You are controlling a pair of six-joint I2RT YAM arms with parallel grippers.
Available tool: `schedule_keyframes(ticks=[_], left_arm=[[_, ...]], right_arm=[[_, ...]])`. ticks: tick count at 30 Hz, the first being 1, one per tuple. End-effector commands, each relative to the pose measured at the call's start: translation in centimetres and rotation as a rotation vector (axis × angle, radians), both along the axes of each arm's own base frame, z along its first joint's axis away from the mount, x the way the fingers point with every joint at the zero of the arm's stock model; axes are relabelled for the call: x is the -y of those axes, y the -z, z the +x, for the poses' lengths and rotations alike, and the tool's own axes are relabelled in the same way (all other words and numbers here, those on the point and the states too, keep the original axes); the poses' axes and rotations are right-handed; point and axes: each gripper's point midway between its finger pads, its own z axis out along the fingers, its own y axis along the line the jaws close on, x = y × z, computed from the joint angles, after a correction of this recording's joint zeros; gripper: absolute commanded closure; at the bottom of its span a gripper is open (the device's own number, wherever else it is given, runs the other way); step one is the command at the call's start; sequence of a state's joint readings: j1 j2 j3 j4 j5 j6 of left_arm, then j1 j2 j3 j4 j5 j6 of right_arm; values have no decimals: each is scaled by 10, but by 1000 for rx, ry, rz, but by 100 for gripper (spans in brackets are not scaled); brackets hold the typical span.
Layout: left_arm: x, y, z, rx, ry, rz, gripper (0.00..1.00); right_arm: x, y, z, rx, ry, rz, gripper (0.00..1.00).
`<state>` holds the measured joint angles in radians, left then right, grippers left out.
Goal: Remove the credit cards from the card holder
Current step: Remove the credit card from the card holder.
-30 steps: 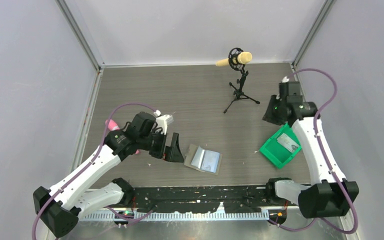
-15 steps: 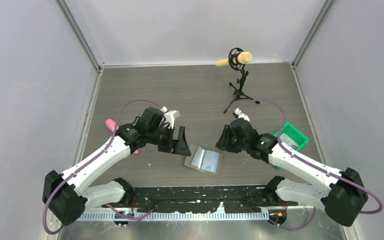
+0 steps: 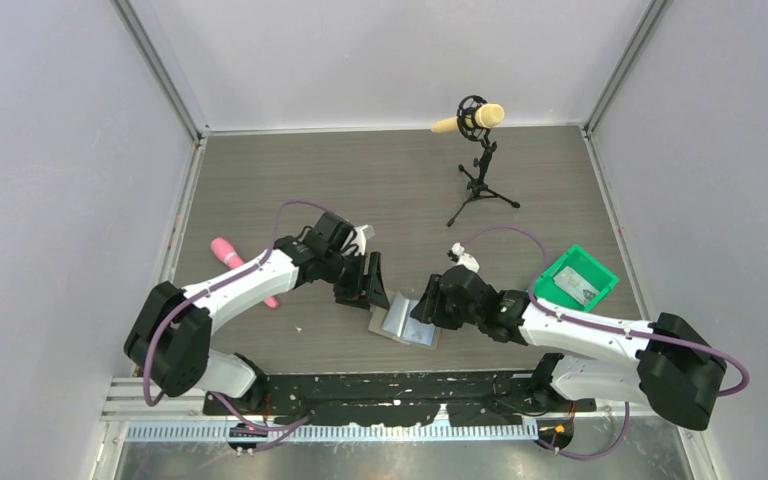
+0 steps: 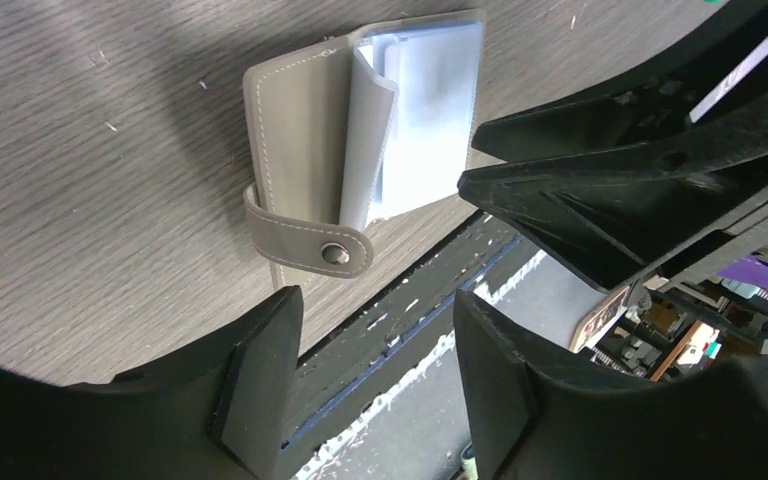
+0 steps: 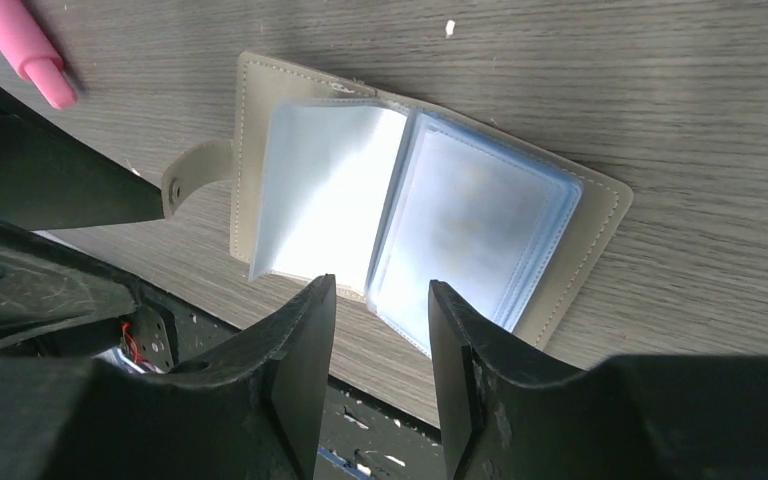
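The card holder [image 3: 406,322] lies open on the table, grey-olive outside with pale blue clear pockets [image 5: 465,225]; its snap strap [image 4: 310,243] sticks out to one side. One pocket leaf [image 4: 365,130] stands half lifted. My left gripper [image 3: 368,285] hovers open just left of the holder [image 4: 360,140], nothing between its fingers [image 4: 260,385]. My right gripper [image 3: 427,305] is open over the holder's right half, its fingertips [image 5: 305,345] above the near edge of the holder [image 5: 410,210]. A pale credit card [image 3: 573,286] lies in the green bin. I cannot tell whether the pockets hold cards.
The green bin [image 3: 600,272] sits at the right. A pink object [image 3: 228,252] lies beneath the left arm and shows in the right wrist view [image 5: 35,45]. A microphone on a small tripod [image 3: 477,160] stands at the back. The black base rail [image 3: 400,390] runs along the near edge.
The right arm swung from the green bin across to the card holder. The left arm moved right and nearer to the holder, and its jaws narrowed. The right jaws widened a little.
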<state>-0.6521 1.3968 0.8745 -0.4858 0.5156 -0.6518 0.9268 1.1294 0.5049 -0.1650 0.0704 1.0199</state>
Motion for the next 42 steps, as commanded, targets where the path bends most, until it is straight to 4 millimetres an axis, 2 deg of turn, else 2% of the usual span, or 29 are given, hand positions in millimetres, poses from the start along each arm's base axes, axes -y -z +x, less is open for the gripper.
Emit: schedule_keyframes(ticks=[1,10,13,23,42], left_arm=[[4,2,10,34,-11,-16,44],[-7,26,2,10,7,44,50],[-5,29,0,-4,6,27,60],[-6,34,-10,-27,-5,0,100],[0,48,-25,-68,-26,-29,100]], right_arm=[[4,-8,10,38,77,26,54],[14,-2,8,28,109,1,52],[15,-1,8,22,116,-14,52],[19,4,8,15,117,-55,52],[10,8,12,23,102,-35,56]])
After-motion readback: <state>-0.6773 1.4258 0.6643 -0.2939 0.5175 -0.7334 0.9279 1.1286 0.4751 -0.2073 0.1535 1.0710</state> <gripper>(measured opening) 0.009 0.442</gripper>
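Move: The card holder lies open under both my hands. Its near-left corner, my left hand's target, is about 3 cm back, 1 cm left and 6 cm below that hand; the strap is about 1 cm back, 1 cm left and 5 cm down, the clear flap 5 cm right and level. From my right hand the card pocket's middle is about 3 cm ahead, 1 cm right and 4 cm down, with the flap 1 cm ahead and 5 cm left. I lower my left hand between 5 and 6 cm, drawing it back nearly 3 cm and slightly left, and shut its half-open fingers so the closed tips come down at the holder's near-left corner, beside the strap. Meanwhile my right hand, still half open, shifts about 2 cm right and 2 cm down over the card pocket, turning slightly clockwise. ##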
